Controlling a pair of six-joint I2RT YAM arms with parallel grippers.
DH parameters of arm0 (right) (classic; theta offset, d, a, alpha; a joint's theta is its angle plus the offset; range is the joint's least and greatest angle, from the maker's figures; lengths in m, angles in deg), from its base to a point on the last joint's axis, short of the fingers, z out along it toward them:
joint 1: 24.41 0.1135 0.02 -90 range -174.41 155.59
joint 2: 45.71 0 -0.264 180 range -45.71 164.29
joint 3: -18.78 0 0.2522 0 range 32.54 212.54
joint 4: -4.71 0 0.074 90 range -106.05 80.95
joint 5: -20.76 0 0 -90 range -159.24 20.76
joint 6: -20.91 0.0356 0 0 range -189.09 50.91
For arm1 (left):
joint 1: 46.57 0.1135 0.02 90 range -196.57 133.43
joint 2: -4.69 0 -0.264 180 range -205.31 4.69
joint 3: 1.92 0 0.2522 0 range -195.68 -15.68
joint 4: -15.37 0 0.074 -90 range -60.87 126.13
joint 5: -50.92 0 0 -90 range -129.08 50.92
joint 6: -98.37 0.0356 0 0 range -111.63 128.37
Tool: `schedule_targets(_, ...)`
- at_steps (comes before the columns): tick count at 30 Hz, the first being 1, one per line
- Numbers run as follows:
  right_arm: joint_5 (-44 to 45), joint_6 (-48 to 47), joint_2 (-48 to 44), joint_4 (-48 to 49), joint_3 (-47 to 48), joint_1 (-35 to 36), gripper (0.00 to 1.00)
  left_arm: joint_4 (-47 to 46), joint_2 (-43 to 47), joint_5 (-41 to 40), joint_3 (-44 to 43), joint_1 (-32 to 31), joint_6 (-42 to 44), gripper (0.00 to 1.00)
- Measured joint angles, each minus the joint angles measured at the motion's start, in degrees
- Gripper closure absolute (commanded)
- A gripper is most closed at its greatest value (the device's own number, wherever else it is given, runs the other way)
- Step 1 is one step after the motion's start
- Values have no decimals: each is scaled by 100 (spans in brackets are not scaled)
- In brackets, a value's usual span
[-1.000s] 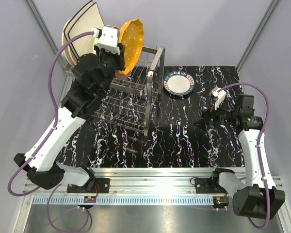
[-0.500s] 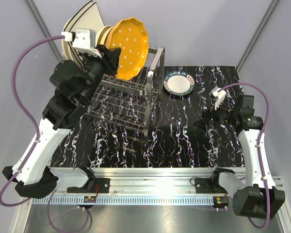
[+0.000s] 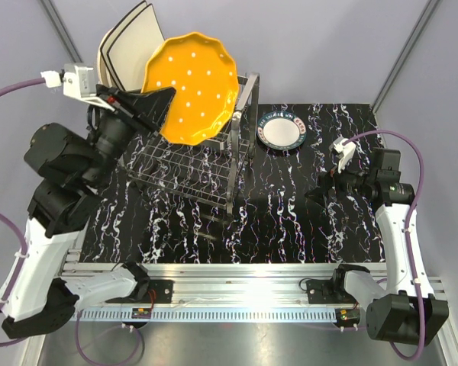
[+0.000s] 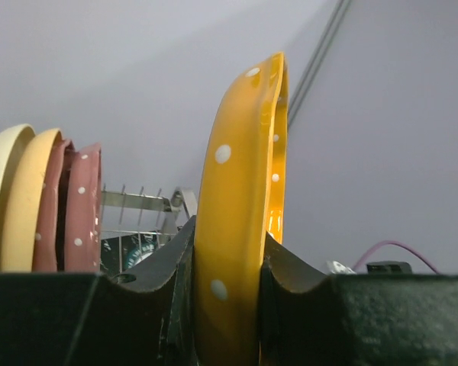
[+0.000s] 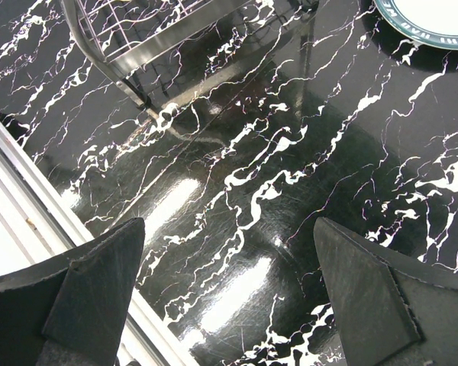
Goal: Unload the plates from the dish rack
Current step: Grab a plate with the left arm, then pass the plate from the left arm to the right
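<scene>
My left gripper (image 3: 157, 104) is shut on the rim of an orange scalloped plate with white dots (image 3: 191, 86), held on edge in the air above the far end of the silver wire dish rack (image 3: 200, 162). In the left wrist view the orange plate (image 4: 240, 183) stands edge-on between my left gripper's (image 4: 227, 248) jaws. Cream, yellow and maroon dotted plates (image 4: 52, 202) stand upright to its left. Two cream square plates with dark edges (image 3: 128, 44) lean at the rack's far left. My right gripper (image 3: 320, 187) hovers open and empty over the black table; its view shows the right gripper (image 5: 229, 282) above bare marble.
A white plate with a dark patterned rim (image 3: 281, 130) lies flat on the black marbled table (image 3: 305, 221) right of the rack, its edge showing as the patterned plate (image 5: 435, 17). The rack's near corner (image 5: 126, 42) is at the top left there. A metal rail (image 3: 237, 278) runs along the near edge.
My left arm has swung up and to the left, lifting the orange plate clear of the rack and turning its face toward the top camera. The right arm has not moved.
</scene>
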Motion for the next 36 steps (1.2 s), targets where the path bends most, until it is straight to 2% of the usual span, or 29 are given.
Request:
schedule_targets(11, -4, -151, -68, -240, 94, 0, 0, 245, 789, 708, 903, 0, -981, 100)
schedule_targets(23, -168, -323, -157, -855, 369, 0, 0, 243, 1123, 1370, 1882, 0, -1873, 100)
schedule_targets(36, -601, -341, -175, -1261, 595, 0, 0, 170, 1561, 2037, 3088, 0, -2437, 100)
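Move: The left hand already pinches the yellow plate by its edge, high up. The open table it is being taken to lies about 22 cm to this hand's right, some 4 cm back and 58 cm below. The rack's front right corner is roughly 7 cm ahead, 18 cm right and 25 cm down; the nearer pink plate is some 16 cm ahead, 2 cm right and 15 cm down. From the right hand, that open table lies about 22 cm left, 6 cm back and 21 cm below. Left hand lowers the pinched yellow plate about 15 cm, back-right towards open table, turning clockwise; right hand retreats. ##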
